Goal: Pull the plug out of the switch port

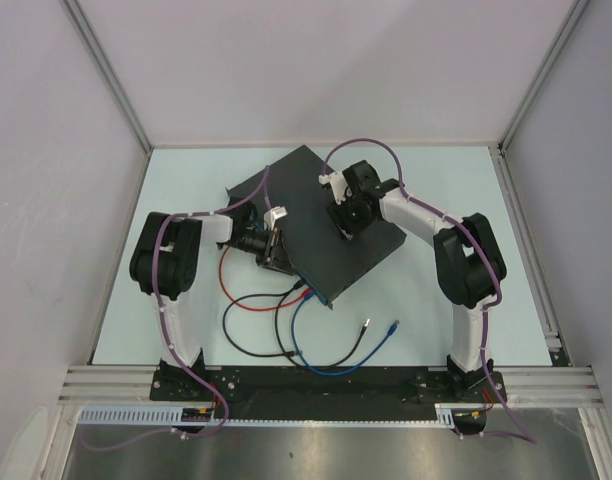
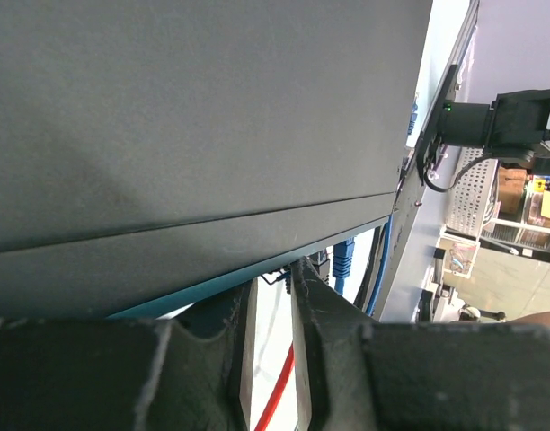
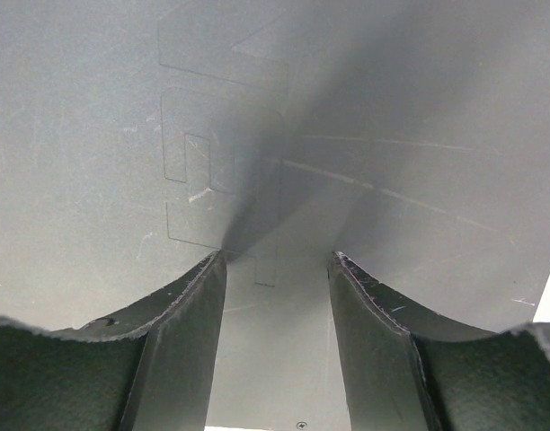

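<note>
The switch (image 1: 321,215) is a flat dark grey box lying askew mid-table, its blue-teal socket edge (image 2: 203,289) facing near-left. A blue cable and a black cable are plugged in near its near corner (image 1: 302,290); the blue plug (image 2: 344,256) shows in the left wrist view. My left gripper (image 1: 274,250) sits at the socket edge. In its own view the gripper (image 2: 270,280) has its fingers a narrow gap apart with something most likely held. A red cable (image 2: 279,386) shows through the gap. My right gripper (image 1: 344,218) is open, tips down on the switch's top (image 3: 277,256).
Red (image 1: 236,300), black (image 1: 276,335) and blue (image 1: 316,365) cables loop on the table in front of the switch. The loose ends of the black cable (image 1: 366,323) and the blue cable (image 1: 393,326) lie near the front. Grey walls enclose the table.
</note>
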`<state>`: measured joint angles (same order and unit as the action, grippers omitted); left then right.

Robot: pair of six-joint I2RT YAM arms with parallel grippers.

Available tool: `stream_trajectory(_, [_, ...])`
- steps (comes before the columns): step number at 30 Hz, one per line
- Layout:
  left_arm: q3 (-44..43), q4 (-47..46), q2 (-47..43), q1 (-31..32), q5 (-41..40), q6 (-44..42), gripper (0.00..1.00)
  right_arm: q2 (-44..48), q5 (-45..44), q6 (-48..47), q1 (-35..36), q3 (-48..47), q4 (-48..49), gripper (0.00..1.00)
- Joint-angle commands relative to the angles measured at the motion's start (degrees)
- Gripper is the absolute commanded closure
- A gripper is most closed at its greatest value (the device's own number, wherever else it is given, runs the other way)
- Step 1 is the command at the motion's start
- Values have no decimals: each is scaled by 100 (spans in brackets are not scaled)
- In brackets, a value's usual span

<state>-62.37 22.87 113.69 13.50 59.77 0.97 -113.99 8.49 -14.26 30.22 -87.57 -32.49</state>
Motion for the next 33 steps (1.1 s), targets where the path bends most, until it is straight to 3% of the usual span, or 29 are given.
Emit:
stream_trajectory(1, [-39,24,-4,83,-281,-343,99,-193,47,-68,54,91,-196,46])
stream_trajectory(15, [647,525,-804,-558,-756,-791,100,-255,65,-68,37,73,-152,46])
stream_trajectory(22, [716,1395,-1129,-769,-835,-1380,100,-316,74,-77,28,29,-161,46])
stream_trajectory(28, [1016,1404,-2060,-1129,-1019,-1170,100,-413,118,-24,37,-58,-152,46])
stream_trajectory(30, [1234,1010,-2315,-1366,-1212,-881,100,-448,126,-15,46,-155,-161,46])
stream_trajectory(33, [1507,562,-2860,-2148,-1492,-423,100,-527,144,2,54,-287,-214,46])
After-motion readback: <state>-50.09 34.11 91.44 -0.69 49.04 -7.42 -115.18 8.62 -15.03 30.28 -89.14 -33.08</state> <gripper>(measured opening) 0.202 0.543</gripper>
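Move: Just ahead and to the right of the left hand, whose fingers already grip its wire latch, the plug sits in the switch port, its middle about 2 cm ahead, 2 cm right and level. The black plugs lie roughly 3 cm back and 2 cm right of the hand, the blue plug some 5 cm back and 4 cm right. From the right hand, over the switch, the plug is about 6 cm back, 9 cm left and 3 cm lower. Pulling by the wire latch, the left hand keeps its pinch and draws the plug out of the port, to the left and somewhat back, slowly at first and then faster. It ends about 10 cm to the left, rising some 3 cm only at the last while the fingers tip down and turn counter-clockwise by roughly 10 degrees each. The right hand stays with its open fingertips resting on the switch top. ##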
